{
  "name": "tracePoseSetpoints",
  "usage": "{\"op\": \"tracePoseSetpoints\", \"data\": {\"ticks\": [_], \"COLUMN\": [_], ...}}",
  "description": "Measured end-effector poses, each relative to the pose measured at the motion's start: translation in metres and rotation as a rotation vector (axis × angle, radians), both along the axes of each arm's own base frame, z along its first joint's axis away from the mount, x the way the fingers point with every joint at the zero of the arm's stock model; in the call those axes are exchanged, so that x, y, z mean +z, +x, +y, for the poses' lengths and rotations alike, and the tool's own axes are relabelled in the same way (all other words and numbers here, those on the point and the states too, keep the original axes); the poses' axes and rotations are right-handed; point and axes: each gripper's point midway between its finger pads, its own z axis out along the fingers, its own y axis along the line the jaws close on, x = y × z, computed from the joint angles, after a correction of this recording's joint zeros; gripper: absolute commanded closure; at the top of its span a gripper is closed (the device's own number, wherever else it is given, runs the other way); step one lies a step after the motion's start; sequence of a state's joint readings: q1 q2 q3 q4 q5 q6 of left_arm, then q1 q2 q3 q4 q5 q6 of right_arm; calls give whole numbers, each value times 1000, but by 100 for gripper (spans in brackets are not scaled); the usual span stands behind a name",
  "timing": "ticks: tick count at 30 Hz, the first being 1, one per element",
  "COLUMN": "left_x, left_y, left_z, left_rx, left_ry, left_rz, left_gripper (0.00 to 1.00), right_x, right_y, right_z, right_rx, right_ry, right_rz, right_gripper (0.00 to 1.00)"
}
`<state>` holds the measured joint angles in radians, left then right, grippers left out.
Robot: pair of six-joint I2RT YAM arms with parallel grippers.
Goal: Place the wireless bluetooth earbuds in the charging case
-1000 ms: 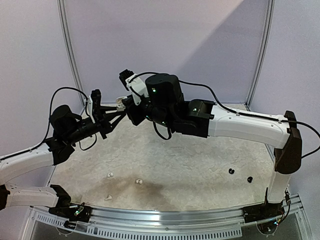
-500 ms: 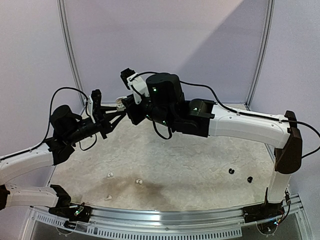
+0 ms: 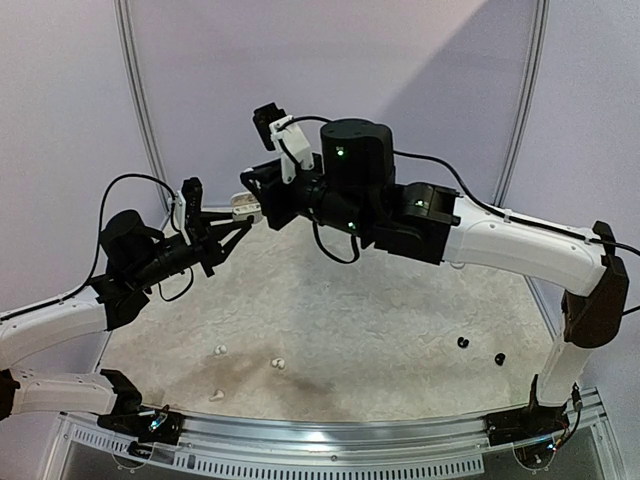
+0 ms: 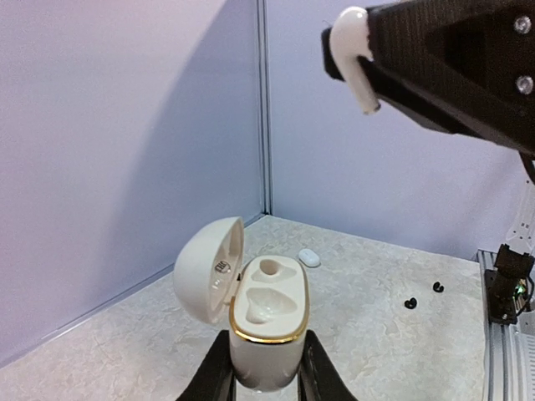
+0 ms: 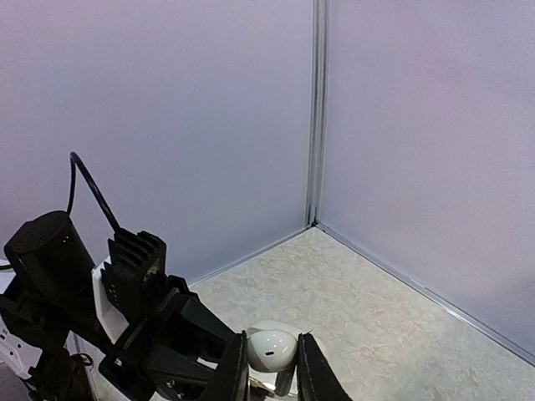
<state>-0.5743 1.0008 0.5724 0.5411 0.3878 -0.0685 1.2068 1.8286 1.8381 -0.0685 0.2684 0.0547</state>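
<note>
My left gripper (image 4: 266,342) is shut on a white charging case (image 4: 267,305) with a gold rim. It holds the case upright above the table, with the lid (image 4: 207,267) swung open to the left and both sockets empty. My right gripper (image 5: 269,357) is shut on a white earbud (image 5: 272,349), which hangs up and to the right of the case and apart from it, stem down (image 4: 355,54). From above, both grippers meet left of centre. Three white earbuds (image 3: 220,350) (image 3: 278,363) (image 3: 216,396) and two black ones (image 3: 462,342) (image 3: 499,359) lie on the table.
A second small white case (image 4: 309,257) lies shut on the table near the back corner. Purple walls close the back and both sides. A metal rail (image 3: 330,435) runs along the near edge between the arm bases.
My right arm has lifted and drawn up and to the right, taking the white earbud away from the open case. The left arm and the case have stayed still.
</note>
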Motion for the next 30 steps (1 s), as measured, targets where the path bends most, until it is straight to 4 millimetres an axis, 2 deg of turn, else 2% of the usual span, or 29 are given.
{"op": "tracePoseSetpoints", "data": {"ticks": [4,7,10,13,15,17,20,22,25,30], "left_x": [0,1,2,1,0,0,-2,-2,-4,-2], "left_y": [2,2,2,3,3,3,3,3,3,1], "left_z": [2,3,3,4,4,4,4,4,4,5], "left_rx": [10,14,19,23,24,24,24,24,25,25], "left_ry": [-21,-32,-37,-37,-36,-35,-34,-33,-29,-30], "left_rz": [30,39,43,45,46,47,49,50,52,41], "left_gripper": [100,100,100,100,100,100,100,100,100,100], "right_x": [-2,-27,-81,-148,-201,-251,-313,-345,-372,-391], "right_y": [17,43,68,73,62,44,12,-10,-34,-54], "right_z": [-29,-65,-111,-152,-174,-187,-203,-212,-220,-216], "right_rx": [-118,-266,-429,-559,-622,-651,-661,-652,-631,-579], "right_ry": [-42,-109,-217,-348,-474,-599,-753,-826,-882,-894], "right_rz": [69,193,378,565,693,811,973,1076,1194,1310], "right_gripper": [100,100,100,100,100,100,100,100,100,96]}}
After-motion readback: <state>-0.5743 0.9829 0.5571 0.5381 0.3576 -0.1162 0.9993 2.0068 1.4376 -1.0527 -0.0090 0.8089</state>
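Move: The right hand holds a white earbud; the bare table patch it is taken to lies about 22 cm to its right, 6 cm back and some 43 cm below. The open white charging case is roughly 2 cm ahead, 2 cm left and 8 cm below; two white earbuds lie on the table 8 cm back and 1 cm right, the nearer black earbud 2 cm back and 37 cm right. From the left hand the patch is about 8 cm back, 25 cm right and 33 cm down. Still pinching the white earbud, the right hand swings clear of the open case, first right and some 7 cm forward, then mostly down and curving back, dropping about 39 cm in all and 22 cm rightward to low over bare table. Its wrist turns over until the fingers point straight down. The left hand keeps the case gripped and practically still. ##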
